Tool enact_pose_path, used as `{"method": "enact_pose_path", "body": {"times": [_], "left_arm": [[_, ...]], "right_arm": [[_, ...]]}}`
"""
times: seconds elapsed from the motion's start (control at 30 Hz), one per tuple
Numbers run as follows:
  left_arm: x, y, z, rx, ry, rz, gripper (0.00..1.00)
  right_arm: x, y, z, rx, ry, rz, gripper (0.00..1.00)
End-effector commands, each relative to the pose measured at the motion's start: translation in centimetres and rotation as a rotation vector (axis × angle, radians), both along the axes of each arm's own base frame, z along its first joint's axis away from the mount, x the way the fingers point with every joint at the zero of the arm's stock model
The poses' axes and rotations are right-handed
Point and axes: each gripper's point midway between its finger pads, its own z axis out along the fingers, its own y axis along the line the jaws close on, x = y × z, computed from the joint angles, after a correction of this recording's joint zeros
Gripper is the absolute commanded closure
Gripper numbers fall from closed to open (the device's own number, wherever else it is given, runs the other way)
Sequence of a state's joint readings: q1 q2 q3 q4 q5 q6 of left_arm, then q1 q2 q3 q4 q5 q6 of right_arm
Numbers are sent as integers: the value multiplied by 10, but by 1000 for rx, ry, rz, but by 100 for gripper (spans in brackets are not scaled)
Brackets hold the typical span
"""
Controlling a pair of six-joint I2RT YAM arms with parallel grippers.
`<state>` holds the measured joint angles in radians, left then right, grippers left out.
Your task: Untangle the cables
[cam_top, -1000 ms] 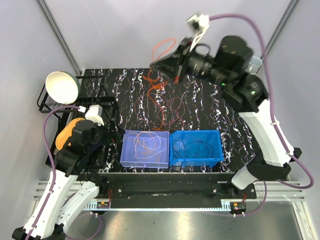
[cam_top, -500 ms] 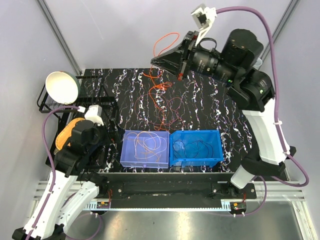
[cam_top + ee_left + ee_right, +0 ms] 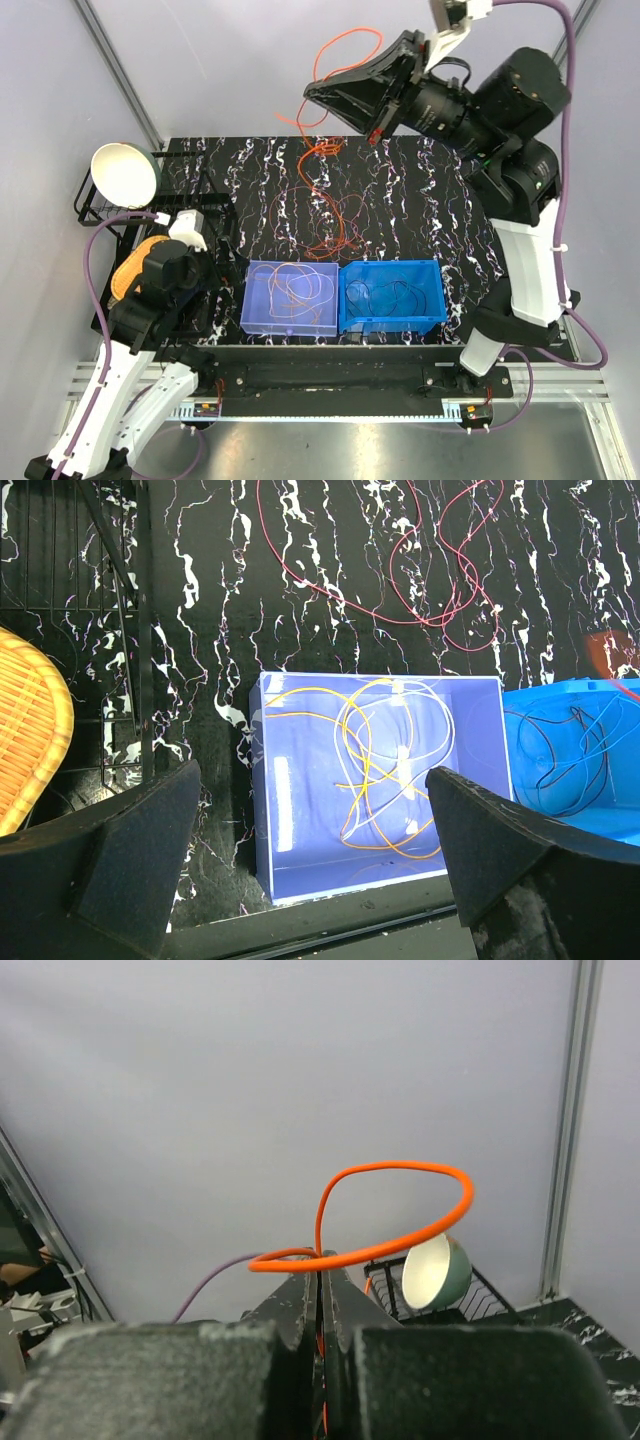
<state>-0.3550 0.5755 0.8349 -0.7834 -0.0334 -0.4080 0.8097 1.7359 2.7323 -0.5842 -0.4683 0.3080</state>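
Note:
My right gripper (image 3: pixel 312 95) is raised high above the far side of the table, shut on an orange cable (image 3: pixel 392 1210) that loops up past its fingertips and hangs down in the top view as a thin orange cable (image 3: pixel 318 150). Below it a tangle of red cables (image 3: pixel 325 215) lies on the black marbled table (image 3: pixel 420 200). A purple bin (image 3: pixel 291 298) holds orange and white cables (image 3: pixel 385 750). The blue bin (image 3: pixel 392 295) beside it holds dark cables (image 3: pixel 570 760). My left gripper (image 3: pixel 310 880) hangs open just left of the purple bin, holding nothing.
At the far left stands a black wire rack (image 3: pixel 110 205) with a white bowl (image 3: pixel 125 173) on it and a woven orange basket (image 3: pixel 30 740) beside my left arm. Grey walls with metal struts enclose the table.
My right gripper has risen and swung up away from the table, pulling the orange cable higher out of the tangle. The left arm has not moved.

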Motion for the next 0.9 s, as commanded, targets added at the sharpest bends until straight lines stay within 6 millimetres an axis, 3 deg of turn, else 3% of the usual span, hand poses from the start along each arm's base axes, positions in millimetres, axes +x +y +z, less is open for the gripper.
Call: {"method": "enact_pose_path", "body": {"times": [0.0, 0.17, 0.57, 0.87], "left_arm": [[9, 2, 11, -3, -58, 21, 1], [9, 3, 11, -3, -60, 22, 1], [9, 4, 11, -4, -60, 29, 1], [9, 4, 11, -5, -61, 28, 1]], "right_arm": [[-32, -33, 49, 135, -156, -17, 100], [-35, -54, 57, 152, -189, -96, 100], [-10, -15, 1, 42, -26, -32, 100], [4, 2, -29, -8, 35, -35, 100]]}}
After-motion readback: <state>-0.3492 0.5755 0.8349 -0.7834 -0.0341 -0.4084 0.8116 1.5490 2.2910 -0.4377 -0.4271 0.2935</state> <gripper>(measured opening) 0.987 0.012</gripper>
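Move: The right hand holds the orange cable high up, with a loose knot hanging about 12 cm below it and 2 cm to its right. The pink cable lies on the table some 22 cm ahead, about level sideways and 65 cm below; also far below are the purple bin, 2 cm ahead and 6 cm left, and the blue bin, 2 cm ahead and 19 cm right. From the left hand, the pink cable is about 21 cm ahead, 23 cm right and 20 cm below. Shaking the hanging orange cable, the right hand swings about 4 cm up, going some 4 to 5 cm right and 3 cm back, then reverses and plunges about 8 cm while swinging back left and forward by some 5 cm each. It finishes lower than it began; the wrist rocks only slightly and the shut fingers keep their pinch on the cable. ##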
